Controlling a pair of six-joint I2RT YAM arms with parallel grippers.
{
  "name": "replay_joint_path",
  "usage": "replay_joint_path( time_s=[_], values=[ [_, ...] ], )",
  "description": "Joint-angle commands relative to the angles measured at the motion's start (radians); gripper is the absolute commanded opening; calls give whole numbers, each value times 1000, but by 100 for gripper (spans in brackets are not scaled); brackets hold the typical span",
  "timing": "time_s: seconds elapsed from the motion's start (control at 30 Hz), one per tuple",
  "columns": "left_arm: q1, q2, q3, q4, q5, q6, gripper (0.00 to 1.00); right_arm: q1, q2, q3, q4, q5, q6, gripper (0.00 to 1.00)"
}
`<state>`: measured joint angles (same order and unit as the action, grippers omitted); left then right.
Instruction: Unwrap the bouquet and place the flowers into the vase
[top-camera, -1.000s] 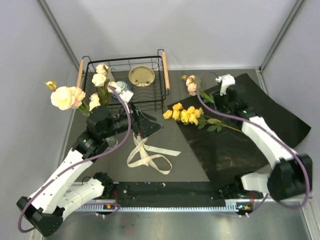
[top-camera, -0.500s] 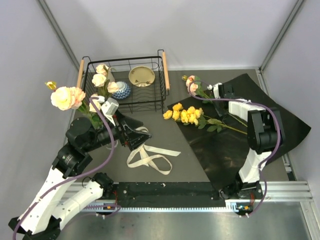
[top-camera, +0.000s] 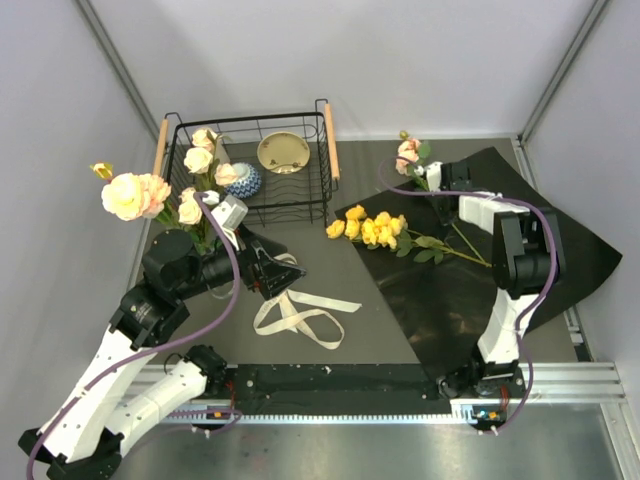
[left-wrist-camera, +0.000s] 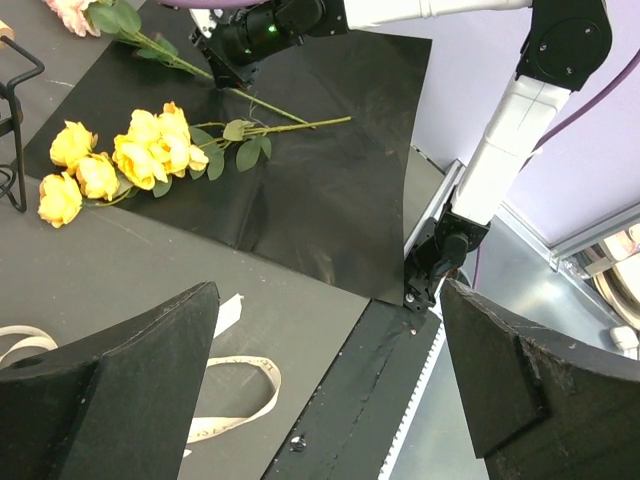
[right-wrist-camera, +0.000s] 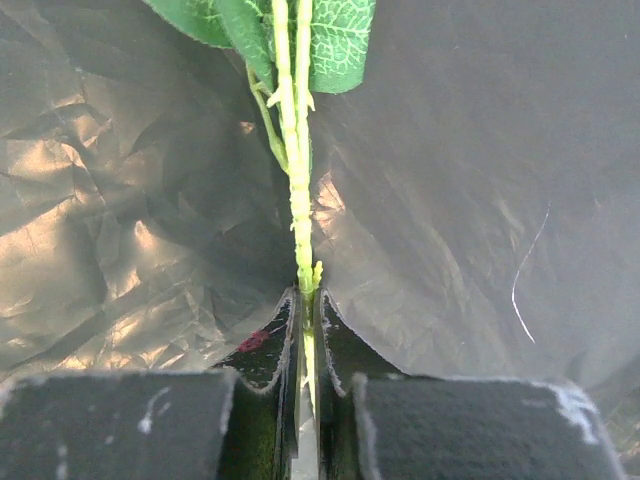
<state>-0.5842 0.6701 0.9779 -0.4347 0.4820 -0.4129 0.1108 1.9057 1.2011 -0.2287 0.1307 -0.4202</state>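
My right gripper (top-camera: 432, 181) is shut on the green stem (right-wrist-camera: 298, 200) of a peach-pink rose (top-camera: 408, 152), low over the black paper sheet (top-camera: 500, 250). The same rose (left-wrist-camera: 75, 10) and the right gripper (left-wrist-camera: 228, 62) show at the top of the left wrist view. A bunch of yellow roses (top-camera: 370, 228) lies on the paper's left corner, and appears again as yellow roses (left-wrist-camera: 130, 155) in the left wrist view. Several peach and cream roses (top-camera: 135, 194) stand at the left; the vase under them is hidden behind my left arm. My left gripper (top-camera: 268, 272) hangs open and empty over the table.
A black wire basket (top-camera: 325, 135) at the back holds a beige plate (top-camera: 283, 151) and a blue-patterned bowl (top-camera: 243, 181). The cream ribbon (top-camera: 295, 310) lies loose on the table in front of the left gripper. Grey walls close in on three sides.
The right gripper has shut on the pink rose's stem, and the rose has shifted toward the back wall. The left arm has turned slightly, staying open.
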Motion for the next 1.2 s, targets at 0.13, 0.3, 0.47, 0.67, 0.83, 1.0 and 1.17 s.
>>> replay_joint_path(
  time_s=[0.13,0.3,0.47,0.67,0.83,1.0,1.17],
  values=[
    [1,11,2,31,3,-4,98,-2,-176,35,-7,72,50,0],
    [0,16,-11,74,6,-33,98,41,-401,34,-24,182,52,0],
    [1,28,-21,122,4,-70,97,154,-589,34,-67,89,79,0],
    [0,34,-31,203,13,-130,98,224,-825,-43,9,-368,406,0],
    [1,13,-85,301,23,-219,96,242,-1034,-315,412,-759,821,0],
    [1,23,-163,554,55,-348,94,347,-1071,-408,514,-839,988,0],
    [-2,95,-125,613,89,-388,99,455,-1080,-431,520,-884,991,0]
  ],
)
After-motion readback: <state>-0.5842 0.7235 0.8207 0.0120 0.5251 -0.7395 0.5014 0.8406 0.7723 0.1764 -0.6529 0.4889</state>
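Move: The right fingers already hold the pink rose's stem low over the black paper, its blooms about 15 cm ahead and 8 cm left. The open left gripper, where the rose is being taken, is some 38 cm left, 30 cm back and 31 cm higher; the yellow roses lie roughly 17 cm left and 7 cm back. From the left gripper the held stem is 38 cm right, 30 cm ahead and 31 cm below, the ribbon about 32 cm below, 4 cm ahead and 4 cm right. Keeping the pink rose's stem pinched, the right hand lifts almost straight up off the black paper for the first 20 cm, then curves back and left towards the left gripper while still rising, about 30 cm up, 24 back and 23 left in all, its left side rolling up by some 75 degrees so that the fingers end pointing left and the stem stands near upright. The left gripper, fingers staying wide open, eases a few centimetres right and up to meet the stem and rolls slightly, left side down, without reaching it. ##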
